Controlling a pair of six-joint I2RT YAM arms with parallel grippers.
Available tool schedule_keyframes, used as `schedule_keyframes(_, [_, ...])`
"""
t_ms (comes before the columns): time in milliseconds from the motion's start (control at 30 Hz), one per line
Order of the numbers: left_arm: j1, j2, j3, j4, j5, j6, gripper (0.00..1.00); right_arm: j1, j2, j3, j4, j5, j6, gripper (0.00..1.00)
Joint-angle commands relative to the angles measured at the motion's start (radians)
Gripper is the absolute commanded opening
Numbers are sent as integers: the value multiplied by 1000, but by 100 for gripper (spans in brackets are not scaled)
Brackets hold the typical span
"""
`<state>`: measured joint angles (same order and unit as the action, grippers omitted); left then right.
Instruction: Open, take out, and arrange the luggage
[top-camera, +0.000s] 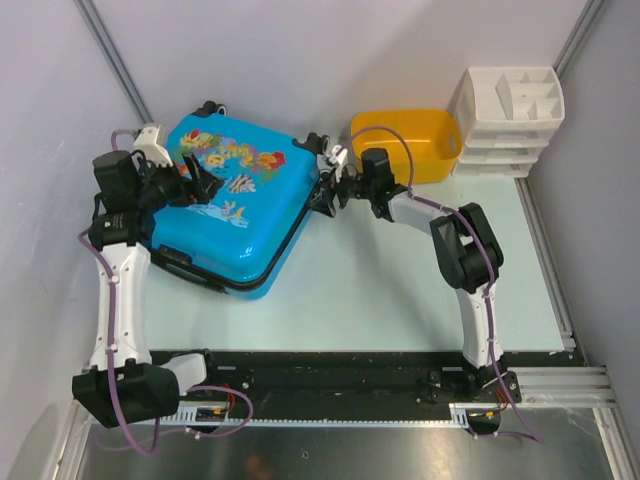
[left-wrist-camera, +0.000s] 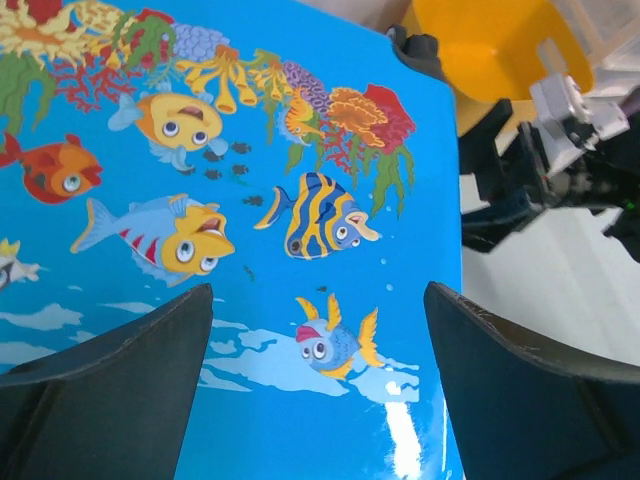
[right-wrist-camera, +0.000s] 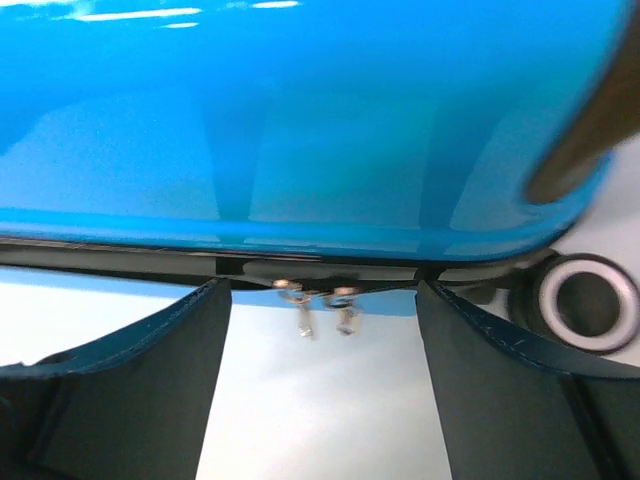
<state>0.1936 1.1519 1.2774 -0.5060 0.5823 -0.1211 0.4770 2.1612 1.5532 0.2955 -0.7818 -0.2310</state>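
The luggage (top-camera: 240, 215), a bright-blue hard-shell case with a fish print, lies flat and closed on the left half of the table. My left gripper (top-camera: 205, 182) hovers over its printed lid (left-wrist-camera: 300, 130), jaws wide open and empty (left-wrist-camera: 318, 295). My right gripper (top-camera: 330, 190) is at the case's right edge, also open with nothing between its fingers (right-wrist-camera: 322, 285). In the right wrist view the blue shell (right-wrist-camera: 300, 120) fills the top. Two small metal zipper pulls (right-wrist-camera: 322, 305) hang from the black zipper band just ahead of the fingertips, untouched. A black wheel (right-wrist-camera: 588, 300) shows at the right.
A yellow plastic tub (top-camera: 405, 140) stands behind the right gripper, close to the case's far right corner. A white drawer organiser (top-camera: 508, 120) sits at the back right. Grey walls enclose the table on the left, back and right.
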Motion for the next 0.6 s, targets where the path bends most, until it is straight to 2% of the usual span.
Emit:
schedule_keyframes(0, [-8, -47, 0, -72, -100, 58, 91, 198, -99, -86, 8, -174, 59, 78])
schedule_keyframes(167, [-19, -40, -3, -88, -127, 74, 90, 261, -208, -173, -48, -215, 48, 76])
schedule_keyframes(233, [-19, -20, 17, -89, -124, 78, 90, 252, -234, -179, -45, -221, 91, 75])
schedule_keyframes(367, [-19, 5, 59, -98, -81, 90, 90, 146, -267, -176, 34, -191, 116, 75])
schedule_keyframes(400, [-19, 9, 71, -100, -70, 92, 90, 85, -267, -171, 68, -166, 127, 75])
schedule_keyframes(500, [-25, 25, 91, -97, -45, 103, 90, -10, -247, -107, 47, -163, 145, 77])
schedule_keyframes(567, [-29, 29, 97, -98, -32, 116, 90, -41, -241, -62, 30, -165, 110, 81])
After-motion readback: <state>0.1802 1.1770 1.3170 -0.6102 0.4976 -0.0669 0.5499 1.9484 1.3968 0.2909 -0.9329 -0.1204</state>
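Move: The right hand's spread tips are at the luggage's right side, just short of its far corner: the luggage's middle lies about 20 cm to the left and 6 cm back, a couple of centimetres lower. The corner wheels are some 9 cm ahead and 1 cm left, about level in height; the orange bin stands roughly 22 cm ahead, 18 cm right and lower. From the left hand, the luggage's middle is about 7 cm ahead, 5 cm right and 20 cm below. Already against the luggage's right side near the wheeled corner, the right fingertips drag it back towards the robot, sweeping some 13 cm back and 5 cm left while the hand turns about 15 degrees counter-clockwise. The hand then comes off the side, rising about 5 cm and swinging forward and right, fingers still open. Over the lid, the open left hand sinks about 1.5 cm and shifts slightly left. ##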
